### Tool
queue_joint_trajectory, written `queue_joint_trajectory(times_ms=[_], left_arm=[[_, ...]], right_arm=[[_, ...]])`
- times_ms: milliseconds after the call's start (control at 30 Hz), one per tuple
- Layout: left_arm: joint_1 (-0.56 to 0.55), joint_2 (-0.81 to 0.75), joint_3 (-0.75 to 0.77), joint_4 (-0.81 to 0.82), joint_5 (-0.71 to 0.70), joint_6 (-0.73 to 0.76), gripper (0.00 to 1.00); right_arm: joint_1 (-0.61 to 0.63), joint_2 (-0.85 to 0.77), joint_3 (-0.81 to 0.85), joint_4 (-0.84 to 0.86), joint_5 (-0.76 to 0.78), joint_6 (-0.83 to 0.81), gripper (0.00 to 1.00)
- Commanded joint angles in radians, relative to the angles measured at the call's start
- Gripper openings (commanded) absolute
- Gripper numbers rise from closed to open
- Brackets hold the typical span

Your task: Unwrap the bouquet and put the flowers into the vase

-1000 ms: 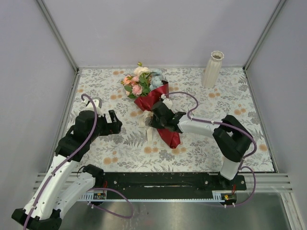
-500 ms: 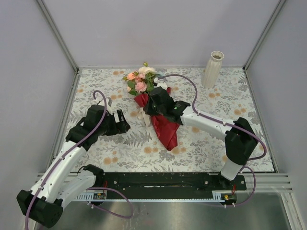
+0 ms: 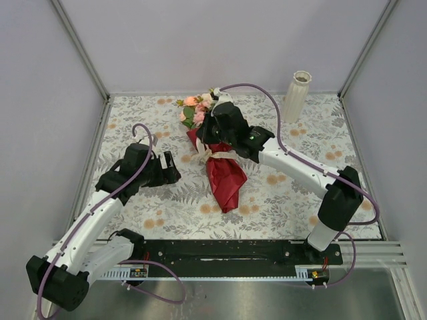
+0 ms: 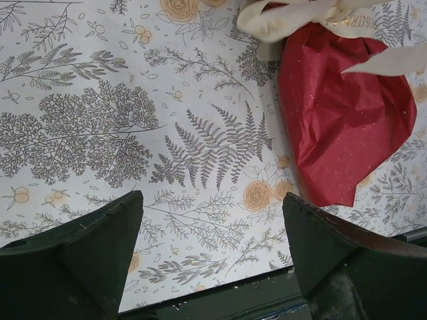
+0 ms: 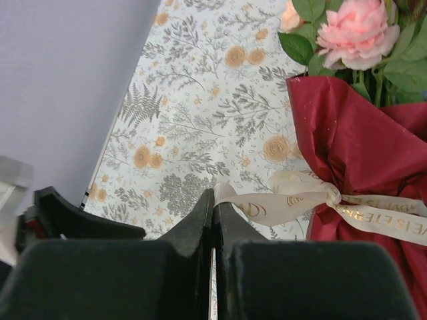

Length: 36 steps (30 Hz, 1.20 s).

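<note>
The bouquet point(image 3: 223, 179), maroon crinkled paper tied with a cream ribbon point(image 3: 208, 155), lies mid-table with its point toward the near edge. Its flowers point(image 3: 197, 110), pink and peach roses with green leaves, point to the back. My right gripper point(image 3: 208, 141) hovers over the bouquet's neck. In the right wrist view it point(image 5: 213, 197) is shut on a loose end of the ribbon point(image 5: 293, 203), beside the wrap point(image 5: 353, 147) and a pink rose point(image 5: 357, 33). My left gripper point(image 3: 172, 171) stands open left of the wrap point(image 4: 340, 127), nothing between its fingers point(image 4: 107, 233). The cream ribbed vase point(image 3: 295, 95) stands upright at the back right.
A floral tablecloth point(image 3: 287, 193) covers the table. Grey walls and metal posts close in the left, back and right sides. A black rail point(image 3: 227, 252) with the arm bases runs along the near edge, and shows dark below the left gripper point(image 4: 253, 293).
My right gripper has moved toward the back with the ribbon end; the bouquet stayed roughly where it was. The left arm has reached right toward the wrap, jaws slightly narrower.
</note>
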<state>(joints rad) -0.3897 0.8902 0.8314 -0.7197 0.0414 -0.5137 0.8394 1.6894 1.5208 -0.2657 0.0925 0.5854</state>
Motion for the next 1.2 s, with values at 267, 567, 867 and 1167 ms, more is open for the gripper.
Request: queue_joint_trajectory(times_ms=[267,567,867,1167], left_arm=[[0.005,-0.02,0.008,0.028,0.02,0.087,0.91],[0.005,-0.027,-0.008,0.031,0.034,0.077,0.91],[0.006,0.018,0.032,0.026,0.074,0.047,0.9],[0.006,0.229,0.075,0.233,0.238,-0.032,0.86]], right_arm=[[-0.007,-0.115,0.291,-0.044,0.03,-0.085,0.0],[-0.011,-0.25,0.294,-0.012,0.163,-0.157,0.0],[-0.022,-0.375,0.106,0.02,0.276,-0.222,0.0],[-0.028,-0.568,-0.509,0.29,0.145,0.011,0.0]])
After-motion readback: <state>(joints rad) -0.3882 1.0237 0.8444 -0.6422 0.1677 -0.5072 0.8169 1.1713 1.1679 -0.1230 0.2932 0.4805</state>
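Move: The right hand has a ribbon end in its shut fingers. The knot on the red wrapping lies about 7 cm ahead of it, some 2 cm to its right and 21 cm below; the flower heads are roughly 28 cm ahead and 3 cm left, the lower half of the wrapping about 7 cm back and 6 cm right, both on the table. From the open left hand the knot is about 18 cm ahead, 13 cm right and 12 cm below. Up first, by some 24 cm, the right hand lifts the ribbon end it still pinches, then sweeps about 12 cm right and a little back across the bouquet before sinking some 15 cm on its right side, fingers tipping up and then partly levelling off again. Near the end the open left hand starts creeping right and forward towards the bouquet. ##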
